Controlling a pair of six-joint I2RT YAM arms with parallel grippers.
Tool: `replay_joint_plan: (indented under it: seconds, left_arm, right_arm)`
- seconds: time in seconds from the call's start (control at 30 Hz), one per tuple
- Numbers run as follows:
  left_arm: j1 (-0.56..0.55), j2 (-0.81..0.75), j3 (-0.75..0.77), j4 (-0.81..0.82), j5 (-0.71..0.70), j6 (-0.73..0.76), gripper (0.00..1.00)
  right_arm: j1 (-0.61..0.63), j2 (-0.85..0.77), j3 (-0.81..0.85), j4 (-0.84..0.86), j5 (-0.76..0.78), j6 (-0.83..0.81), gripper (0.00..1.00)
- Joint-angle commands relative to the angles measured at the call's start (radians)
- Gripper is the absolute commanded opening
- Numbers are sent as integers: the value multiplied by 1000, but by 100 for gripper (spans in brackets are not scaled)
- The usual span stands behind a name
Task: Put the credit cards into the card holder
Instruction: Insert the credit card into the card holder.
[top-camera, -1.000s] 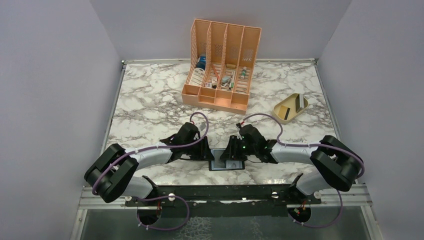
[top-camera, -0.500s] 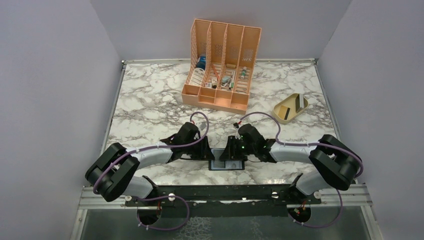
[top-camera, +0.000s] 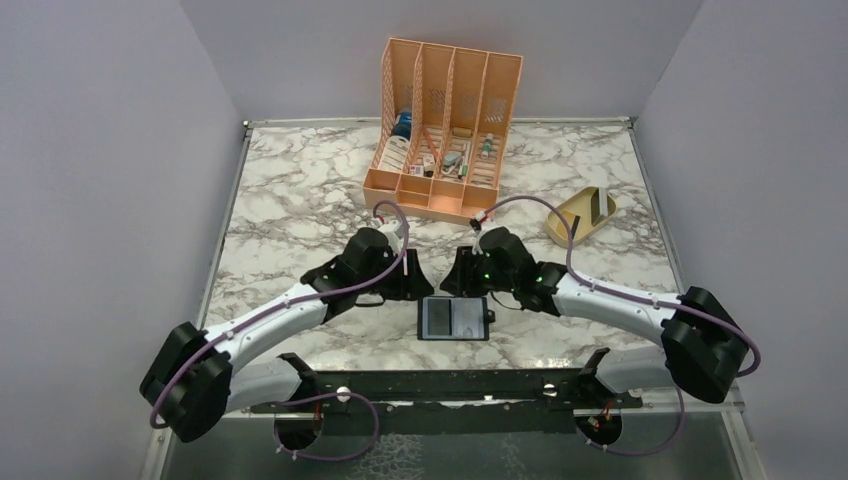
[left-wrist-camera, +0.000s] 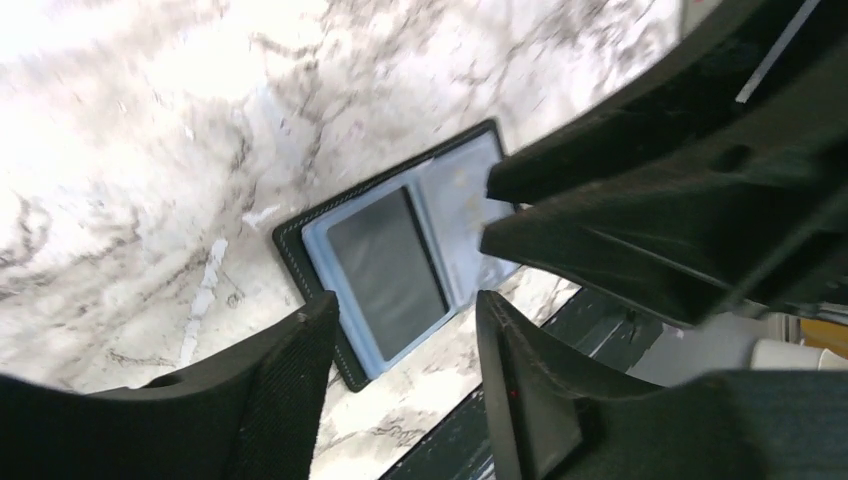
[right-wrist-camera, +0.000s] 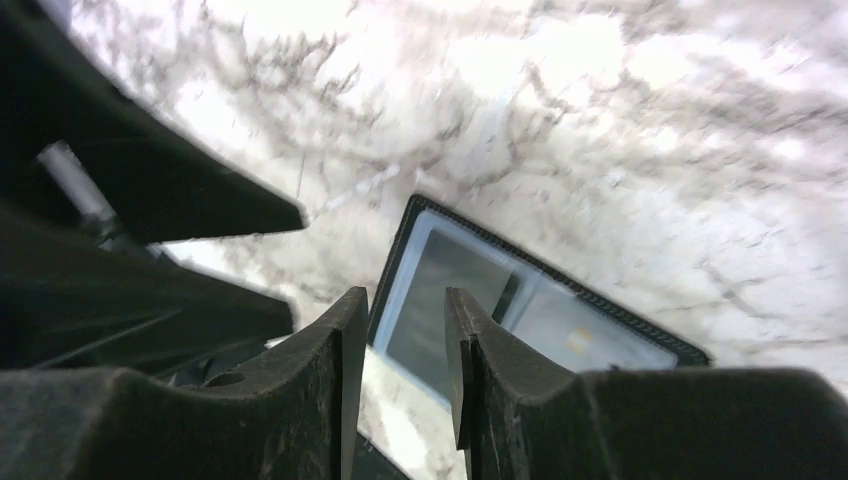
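The card holder (top-camera: 455, 318) lies open and flat on the marble near the front edge. Its left pocket holds a dark credit card (left-wrist-camera: 385, 270). A pale card with a yellowish mark (right-wrist-camera: 585, 335) sits in the right pocket. My left gripper (top-camera: 420, 290) hovers just above and behind the holder's left end, open with nothing between its fingers (left-wrist-camera: 405, 340). The right gripper (top-camera: 448, 288) hangs close beside it over the holder's back edge, its jaws a narrow gap apart and empty (right-wrist-camera: 405, 330). Another dark credit card (top-camera: 600, 205) stands in the beige dish.
A tall orange slotted organizer (top-camera: 445, 130) with small items stands at the back centre. The beige oval dish (top-camera: 560, 225) sits at the right, partly crossed by the right arm's cable. A black rail (top-camera: 440, 385) runs just in front of the holder. Grey walls close in both sides.
Both grippers have lifted and drawn back from the card holder, which now lies uncovered. The left gripper's jaws have spread wider.
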Motion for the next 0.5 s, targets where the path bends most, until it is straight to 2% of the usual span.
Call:
replay_joint_plan:
  seconds: [0.0,0.13,0.2,0.33,0.47]
  left_arm:
    - [0,-105,87,-138,-83,91,59]
    - [0,-150,147,-230,-84,137,80]
    - [0,-157,179,-279,-89,171,98]
    - [0,-172,222,-346,-99,247,99]
    - [0,-193,236,-379,-78,313,99]
  right_arm:
    - [-14,-10,110,-174,217,-120,35]
    - [-72,-1,223,-274,348,-224,36]
    - [-117,8,268,-291,395,-283,36]
    - [-240,80,378,-355,466,-386,37]
    - [-314,166,486,-391,617,-491,38]
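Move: The next credit card, with the dark stripe, lies in the beige tray about 18 cm ahead of the right hand, 28 cm to its right and 7 cm below. The organizer's near right corner is some 17 cm ahead and 9 cm right; the open card holder lies about 5 cm back and 1 cm right. From the left hand, the credit card is roughly 18 cm ahead, 35 cm right and 8 cm below. Right hand sweeps about 15 cm forward, also right and up, towards the tray; left lifts 7 cm, opening wide. ##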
